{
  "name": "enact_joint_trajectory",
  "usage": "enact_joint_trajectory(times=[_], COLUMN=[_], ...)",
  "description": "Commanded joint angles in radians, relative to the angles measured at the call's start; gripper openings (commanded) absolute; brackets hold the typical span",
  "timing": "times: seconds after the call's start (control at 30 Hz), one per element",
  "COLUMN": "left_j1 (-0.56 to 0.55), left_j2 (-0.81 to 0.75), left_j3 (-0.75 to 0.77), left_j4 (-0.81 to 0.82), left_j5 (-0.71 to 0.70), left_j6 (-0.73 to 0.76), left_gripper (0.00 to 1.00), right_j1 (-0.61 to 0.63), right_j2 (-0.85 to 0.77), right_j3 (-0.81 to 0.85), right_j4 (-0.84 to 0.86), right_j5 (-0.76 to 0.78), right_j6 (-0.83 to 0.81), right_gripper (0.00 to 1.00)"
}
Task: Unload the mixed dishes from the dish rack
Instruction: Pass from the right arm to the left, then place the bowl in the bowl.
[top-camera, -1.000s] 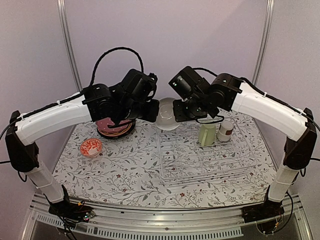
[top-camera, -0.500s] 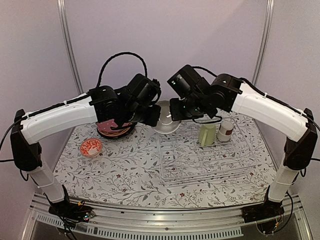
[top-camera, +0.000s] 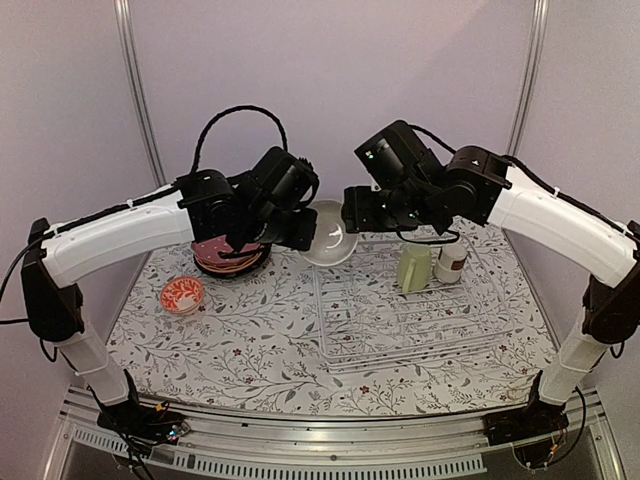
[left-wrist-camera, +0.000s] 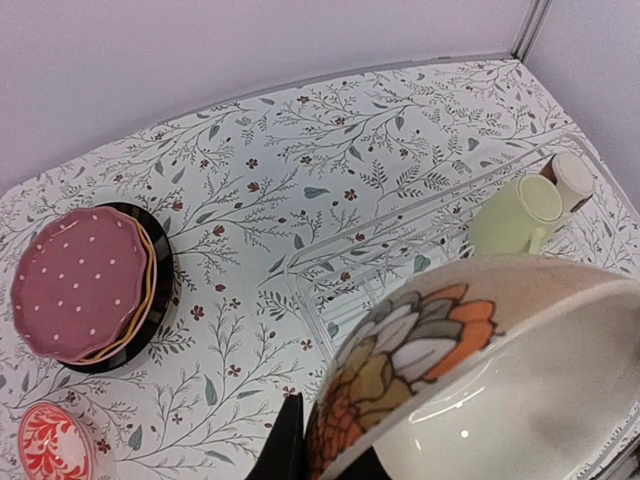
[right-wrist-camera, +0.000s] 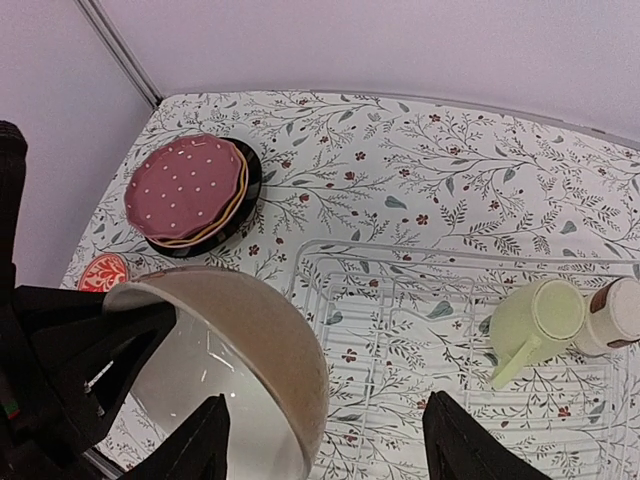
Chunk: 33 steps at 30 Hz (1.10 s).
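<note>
The tan bowl with a painted flower on its side hangs tilted above the rack's far left corner. My left gripper is shut on its rim, and the bowl fills the lower right of the left wrist view. My right gripper stands open just right of the bowl, its jaws spread wide with the rim between them, untouched. The white wire dish rack holds a pale green cup and a small grey-white cup at its far right.
A stack of plates with the maroon dotted one on top sits on the floral cloth at the far left. A white-and-red patterned bowl stands in front of it. The back wall is close behind both arms.
My left gripper has shut on the bowl's rim. My right gripper has opened, let go of the bowl and drawn back a little to the right.
</note>
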Motion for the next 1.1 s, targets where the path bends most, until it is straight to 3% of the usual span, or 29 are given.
enact_joint_trajectory(times=[0.0, 0.1, 0.4, 0.77, 1.07], left_j1=[0.062, 0.130, 0.373, 0.642, 0.764], left_j2=[-0.055, -0.102, -0.260, -0.386, -0.406], left_j3=[-0.011, -0.059, -0.223, -0.376, -0.450], left_j4=[0.008, 0.006, -0.051, -0.166, -0.236], left_j5=[0.012, 0.075, 0.231, 0.320, 0.321], left_j6=[-0.054, -0.078, -0.174, -0.267, -0.338], left_gripper=[0.00, 0.00, 0.00, 0.03, 0.01], right_j1=[0.001, 0.000, 0.000, -0.063, -0.074], right_j2=[-0.094, -0.146, -0.260, -0.387, -0.421], right_j3=[-0.070, -0.108, -0.229, -0.378, -0.430], right_j4=[0.057, 0.059, 0.052, 0.071, 0.076], right_j5=[-0.022, 0.007, 0.133, 0.166, 0.165], right_j6=[-0.030, -0.053, -0.157, -0.153, -0.145], right_gripper=[0.68, 0.70, 0.99, 0.99, 0.99])
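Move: The red bowl, nearest the way of the left hand and its held bowl, lies about 29 cm to that hand's left, some 4 cm ahead and 24 cm below; the plate stack stands about 20 cm left and 19 cm ahead at similar depth. From the right hand the green mug in the rack is about 15 cm right, 9 cm ahead and 26 cm below, with the white mug 8 cm farther right and about level with it. The flower-painted bowl, still pinched in the shut left fingers, is swept some 28 cm left towards the red bowl, sinking about 7 cm, mostly late, as the wrist turns roughly 40 degrees counter-clockwise and tips down. The right hand, already open and clear of the bowl, opens fully and withdraws about 12 cm right, towards the green mug, rising a little and sinking back on the way. ##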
